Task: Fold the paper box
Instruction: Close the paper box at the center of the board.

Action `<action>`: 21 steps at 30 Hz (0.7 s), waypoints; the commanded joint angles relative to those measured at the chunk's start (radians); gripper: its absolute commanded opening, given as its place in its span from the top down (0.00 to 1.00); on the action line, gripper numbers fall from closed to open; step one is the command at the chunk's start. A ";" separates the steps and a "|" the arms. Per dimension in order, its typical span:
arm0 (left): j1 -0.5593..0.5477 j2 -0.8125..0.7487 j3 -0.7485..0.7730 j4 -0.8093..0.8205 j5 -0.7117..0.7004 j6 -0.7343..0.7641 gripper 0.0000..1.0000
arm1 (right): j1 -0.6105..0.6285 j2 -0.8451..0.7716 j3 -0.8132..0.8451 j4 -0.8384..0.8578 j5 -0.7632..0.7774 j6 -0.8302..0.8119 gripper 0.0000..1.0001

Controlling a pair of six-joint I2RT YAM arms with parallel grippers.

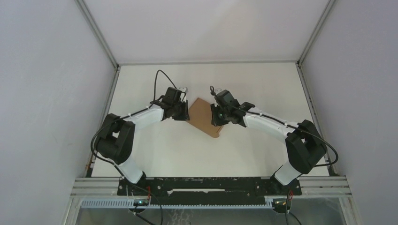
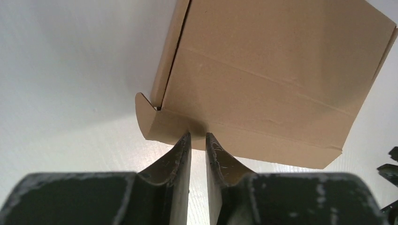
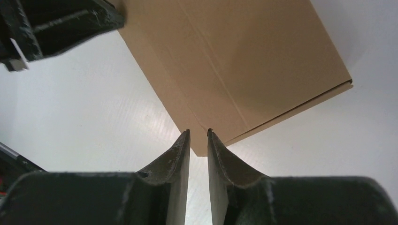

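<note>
The paper box (image 1: 204,117) is a flat brown cardboard mailer lying closed and skewed on the white table between my two arms. My left gripper (image 1: 183,111) is at its left edge. In the left wrist view its tips (image 2: 198,135) meet the box's (image 2: 263,79) near side wall beside a rounded flap ear (image 2: 143,117). Its jaws stand a narrow slit apart, with the box's cardboard edge showing in the gap. My right gripper (image 1: 216,117) is at the box's right corner. Its tips (image 3: 198,131) frame a corner of the box (image 3: 244,61), again a slit apart; I cannot tell whether they touch it.
White walls and metal corner posts (image 1: 101,37) enclose the table on three sides. The aluminium rail (image 1: 211,185) with both arm bases runs along the near edge. The left gripper's body (image 3: 51,23) shows at the top left of the right wrist view.
</note>
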 commanded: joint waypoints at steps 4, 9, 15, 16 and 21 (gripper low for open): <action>0.017 -0.029 0.085 0.043 0.024 0.029 0.78 | 0.034 0.040 0.033 -0.042 0.036 -0.038 0.73; 0.018 -0.082 0.101 0.019 0.043 0.032 0.77 | 0.036 0.056 0.033 -0.034 0.041 -0.033 0.73; 0.040 -0.036 0.159 -0.003 0.043 0.045 0.75 | 0.015 0.079 0.034 -0.018 0.024 -0.032 0.72; 0.043 -0.024 0.167 -0.005 0.040 0.046 0.75 | 0.013 0.082 0.034 -0.015 0.022 -0.032 0.73; 0.050 0.031 0.196 0.009 0.043 0.051 0.75 | 0.006 0.097 0.034 -0.006 0.009 -0.032 0.73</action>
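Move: The paper box lies closed but untucked, askew between the hands. Its middle is about 8 cm right of the left hand and 1 cm ahead, some 3 cm lower; its left corner tab is about 3 cm left and 1 cm ahead of that hand. From the right hand, the box's near corner, where the front flap ends, is roughly 2 cm back, 1 cm left and 7 cm down; the box middle is 5 cm ahead and 4 cm left. Lower the right gripper about 3.5 cm, easing it back 1 cm, until its tips are close over the near corner at the end of the front flap. Meanwhile lift the left gripper some 5 cm away from the flap's left part and carry it 4 cm forward past the box's left end, tilting its tips slightly forward. Keep both sets of fingers slightly open. ##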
